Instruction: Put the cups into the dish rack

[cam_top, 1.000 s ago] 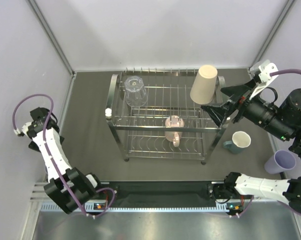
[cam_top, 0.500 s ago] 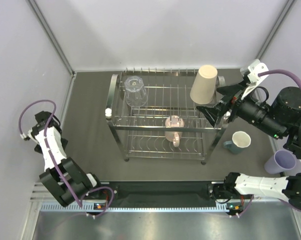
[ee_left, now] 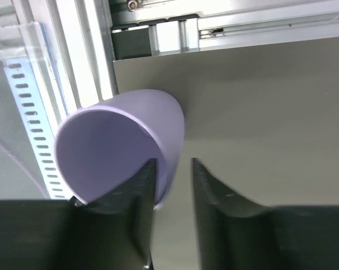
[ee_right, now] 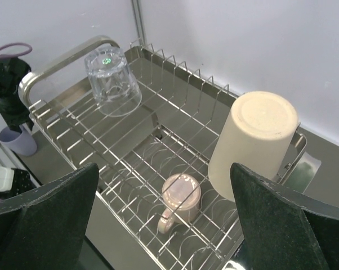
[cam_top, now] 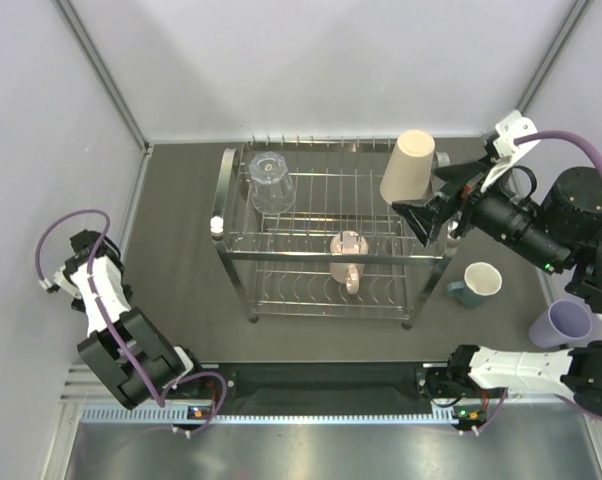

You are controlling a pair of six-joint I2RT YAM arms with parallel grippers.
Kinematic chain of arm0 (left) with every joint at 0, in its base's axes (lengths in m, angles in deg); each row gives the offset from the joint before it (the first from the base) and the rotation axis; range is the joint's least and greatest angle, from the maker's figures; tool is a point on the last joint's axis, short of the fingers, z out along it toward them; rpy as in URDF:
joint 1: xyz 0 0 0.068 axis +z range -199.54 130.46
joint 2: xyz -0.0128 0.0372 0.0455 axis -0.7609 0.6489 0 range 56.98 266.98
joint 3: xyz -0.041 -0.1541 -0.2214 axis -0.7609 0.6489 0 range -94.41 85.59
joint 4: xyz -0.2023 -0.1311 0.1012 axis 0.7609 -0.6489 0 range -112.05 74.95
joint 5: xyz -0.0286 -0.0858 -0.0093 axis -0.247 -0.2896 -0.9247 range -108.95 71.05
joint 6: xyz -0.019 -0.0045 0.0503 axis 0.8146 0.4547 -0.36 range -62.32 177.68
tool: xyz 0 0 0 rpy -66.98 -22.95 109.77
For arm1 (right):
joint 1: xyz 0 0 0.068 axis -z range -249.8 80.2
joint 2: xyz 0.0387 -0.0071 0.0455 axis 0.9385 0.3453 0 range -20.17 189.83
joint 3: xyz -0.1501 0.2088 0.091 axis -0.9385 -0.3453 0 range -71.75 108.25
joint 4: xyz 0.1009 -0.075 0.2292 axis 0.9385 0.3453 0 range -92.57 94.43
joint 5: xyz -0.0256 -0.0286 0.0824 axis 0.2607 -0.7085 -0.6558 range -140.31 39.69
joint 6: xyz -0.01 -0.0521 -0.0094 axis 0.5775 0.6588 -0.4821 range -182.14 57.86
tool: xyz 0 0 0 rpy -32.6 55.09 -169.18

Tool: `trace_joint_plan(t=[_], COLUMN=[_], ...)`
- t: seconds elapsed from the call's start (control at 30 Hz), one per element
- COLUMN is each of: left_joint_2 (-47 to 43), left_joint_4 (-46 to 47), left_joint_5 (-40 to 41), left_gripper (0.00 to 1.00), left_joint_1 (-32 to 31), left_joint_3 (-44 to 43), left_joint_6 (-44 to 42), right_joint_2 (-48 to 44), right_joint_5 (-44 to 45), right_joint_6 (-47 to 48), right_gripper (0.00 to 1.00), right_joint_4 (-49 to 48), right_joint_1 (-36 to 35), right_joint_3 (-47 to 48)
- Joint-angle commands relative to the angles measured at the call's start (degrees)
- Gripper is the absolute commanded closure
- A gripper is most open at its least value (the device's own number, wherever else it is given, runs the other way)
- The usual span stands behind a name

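Note:
The dish rack (cam_top: 226, 190) stands mid-table. A clear glass (cam_top: 270, 181) and a beige tumbler (cam_top: 409, 167) sit upside down on its top tier, and a pink mug (cam_top: 348, 255) sits upside down below. A teal mug (cam_top: 478, 283) and a lavender tumbler (cam_top: 561, 324) stand on the table to the right. My left gripper (ee_left: 174, 164) straddles the wall of another lavender tumbler (ee_left: 119, 140) at the left wall. One finger is inside it and a gap shows at the outer finger. My right gripper (cam_top: 433, 200) hovers wide open beside the beige tumbler, holding nothing.
Grey walls (cam_top: 41, 150) close in the table on three sides. An aluminium rail (ee_left: 158, 34) runs just in front of the left tumbler. The black base bar (cam_top: 321, 380) lies along the near edge in front of the rack.
My left arm has lowered toward the table and its jaws have narrowed around the tumbler's wall. The right gripper has shifted slightly along the rack's right end.

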Motion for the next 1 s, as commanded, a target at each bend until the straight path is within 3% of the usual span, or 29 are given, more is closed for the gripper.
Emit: trace_joint_plan(t=[0.0, 0.03, 0.17, 0.4, 0.57, 0.7, 0.83, 0.97], left_joint_2=[-0.71, -0.8, 0.51, -1.32, -5.28, -6.16, -8.44, -9.06], left_joint_4=[1.31, 1.32, 2.46, 5.35, 10.89, 20.54, 38.26, 44.98], left_joint_5=[2.31, 2.57, 1.0, -17.27, -19.93, -22.12, -29.04, -33.36], left_gripper=[0.67, 0.78, 1.0, 1.0, 1.0, 1.0, 1.0, 1.0], left_joint_1=[0.52, 0.52, 0.52, -1.05, -10.19, -19.15, -27.58, -33.39], left_joint_3=[0.73, 0.73, 0.73, -3.83, -15.94, -21.42, -22.74, -31.5], left_joint_6=[1.13, 1.13, 0.51, 2.18, 7.35, 11.58, 15.19, 14.58], right_joint_2=[2.12, 2.56, 4.23, 5.72, 6.08, 4.15, 1.34, -2.09], right_joint_5=[3.1, 3.63, 6.0, 7.51, 5.13, 3.55, 2.4, 1.7], right_joint_6=[-1.69, -2.22, -5.29, -14.16, -18.3, -20.85, -22.96, -25.51], right_gripper=[0.0, 0.0, 0.0, 0.0, 0.0, 0.0, 0.0, 0.0], right_joint_4=[-0.02, -0.01, -0.28, 2.09, 5.6, 7.37, 7.72, 5.71], right_joint_1=[-0.69, -0.69, -0.69, -0.6, -0.52, -0.6, -0.6, -0.52], right_joint_3=[4.66, 5.8, 6.25, 6.25, 7.48, 6.26, 4.23, 1.86])
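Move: The left hand hovers at the lavender cup's rim with its fingers either side of the forward wall; the cup's middle is about 4 cm back, 2 cm left and 4 cm below. The clear glass on the rack's top tier stands some 20 cm ahead, 31 cm right and 28 cm above that hand. From the right hand the lavender cup lies about 53 cm left, 7 cm back and 44 cm below. The left fingers pinch the lavender cup's wall, then lift it 28 cm, forward and right, tipping up about 70 degrees. ##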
